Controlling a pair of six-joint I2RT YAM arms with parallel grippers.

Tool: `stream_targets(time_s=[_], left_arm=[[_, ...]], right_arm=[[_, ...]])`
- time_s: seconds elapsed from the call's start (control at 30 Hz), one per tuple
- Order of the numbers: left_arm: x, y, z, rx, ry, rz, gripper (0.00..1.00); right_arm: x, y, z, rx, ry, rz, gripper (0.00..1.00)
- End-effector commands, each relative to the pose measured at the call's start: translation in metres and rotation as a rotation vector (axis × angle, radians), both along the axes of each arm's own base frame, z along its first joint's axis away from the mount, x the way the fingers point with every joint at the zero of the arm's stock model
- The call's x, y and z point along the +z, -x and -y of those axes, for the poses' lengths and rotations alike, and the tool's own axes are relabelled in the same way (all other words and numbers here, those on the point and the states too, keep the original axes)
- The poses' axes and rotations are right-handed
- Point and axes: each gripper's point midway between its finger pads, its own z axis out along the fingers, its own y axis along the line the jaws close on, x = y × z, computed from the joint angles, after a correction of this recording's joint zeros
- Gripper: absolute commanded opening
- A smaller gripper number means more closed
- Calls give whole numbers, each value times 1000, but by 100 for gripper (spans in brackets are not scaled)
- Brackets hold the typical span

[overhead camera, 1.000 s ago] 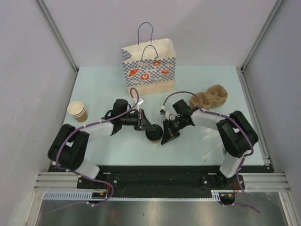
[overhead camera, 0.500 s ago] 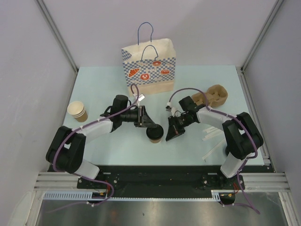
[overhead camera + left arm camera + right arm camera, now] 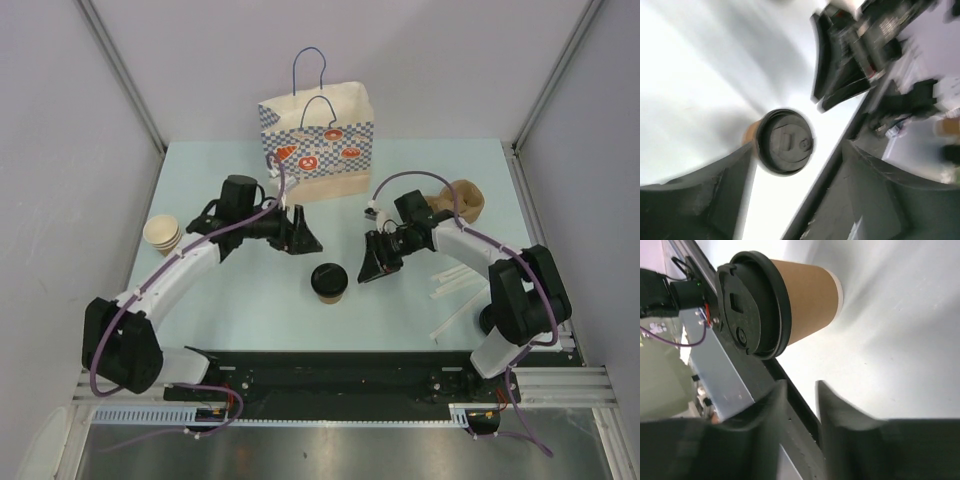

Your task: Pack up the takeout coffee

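Note:
The takeout coffee (image 3: 328,281), a brown paper cup with a black lid, stands upright and alone on the pale table, near the front middle. My left gripper (image 3: 301,237) hovers up and to the left of it, open wide and holding nothing. In the left wrist view the lid (image 3: 784,141) shows just beyond the spread fingers (image 3: 700,195). My right gripper (image 3: 376,268) sits just right of the cup, a narrow gap between its jaws and nothing in it. The right wrist view has the cup (image 3: 800,295) ahead of the gripper (image 3: 801,390), apart from it.
A patterned paper bag (image 3: 318,150) with handles stands open at the back middle. A stack of lidless brown cups (image 3: 164,236) is at the left. A pulp cup carrier (image 3: 455,203) lies at the right, with white sticks (image 3: 450,295) in front of it.
Both grippers were at the cup a second ago. They have opened and drawn back, the left up and to the left, the right to the right. The cup stands free.

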Motion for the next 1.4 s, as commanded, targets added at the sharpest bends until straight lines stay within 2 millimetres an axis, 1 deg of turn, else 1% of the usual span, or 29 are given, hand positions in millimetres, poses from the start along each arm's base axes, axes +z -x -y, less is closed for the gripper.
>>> stream_targets(time_s=[0.0,0.03,0.07,0.1,0.17,0.2,0.23,0.3,0.33,0.37,0.4,0.43,0.47,0.5,0.53,0.57,0.6,0.73,0.9,0.93,1.03,1.37], left_arm=[[-20,15,-16,-163,-217,68,97],[-22,13,-14,-182,-246,79,99],[-26,16,-15,-199,-282,80,99],[-30,15,-14,-217,-330,122,100],[-25,13,-10,-230,-362,183,100],[-24,15,-3,-258,-383,227,100],[-21,11,-3,-251,-414,264,99],[-19,11,6,-285,-454,317,100],[-21,13,8,-298,-474,319,99],[-25,17,14,-332,-493,322,99],[-23,15,17,-331,-511,333,100],[-26,15,17,-329,-540,330,100],[-32,16,20,-335,-557,318,99],[-33,15,22,-326,-564,312,99],[-33,14,23,-320,-573,311,99],[-36,18,27,-336,-577,307,100],[-39,19,30,-342,-587,304,100],[-46,23,37,-363,-593,294,99],[-58,23,40,-367,-606,246,100],[-63,24,40,-373,-615,232,99],[-69,23,40,-372,-623,222,100],[-77,26,46,-392,-637,223,100]], right_arm=[[24,-17,-2,-11,-4,121,56],[23,-18,-1,-14,7,124,61],[23,-18,-1,-14,10,125,64],[24,-19,0,-17,12,129,69],[24,-20,0,-22,18,133,73],[24,-21,1,-23,22,136,75],[24,-22,1,-25,26,141,75],[22,-24,4,-35,38,144,76],[21,-25,5,-40,46,144,76],[20,-27,7,-50,52,143,76],[18,-30,9,-63,66,148,77],[15,-32,12,-78,82,147,78],[13,-37,17,-102,105,151,81],[8,-42,22,-125,141,163,87],[7,-44,26,-137,150,162,90],[6,-48,30,-156,151,156,93],[7,-48,31,-158,137,142,99],[7,-52,37,-183,117,115,100],[5,-52,35,-182,103,96,100],[5,-53,35,-183,102,100,100],[5,-53,35,-182,101,98,100],[4,-51,33,-175,92,87,100]])
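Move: The lidded cup stands some 4 cm back and 4 cm to the right of the left hand, its middle about 14 cm below; the paper bag is roughly 24 cm ahead and 2 cm to the right of that hand. From the right hand the same cup is about 8 cm to the left, 4 cm back and 5 cm below. The cup carrier lies around 17 cm ahead and 19 cm to the right of the right hand. Over the cup's black lid the left hand sinks about 9 cm, first drawing back, then easing right, while its wrist swings some 40 degrees from pointing right to pointing steeply down, its fingers opening fully to straddle the lid. The right hand backs away from the cup, forward and to the right, fingers spreading wide. ##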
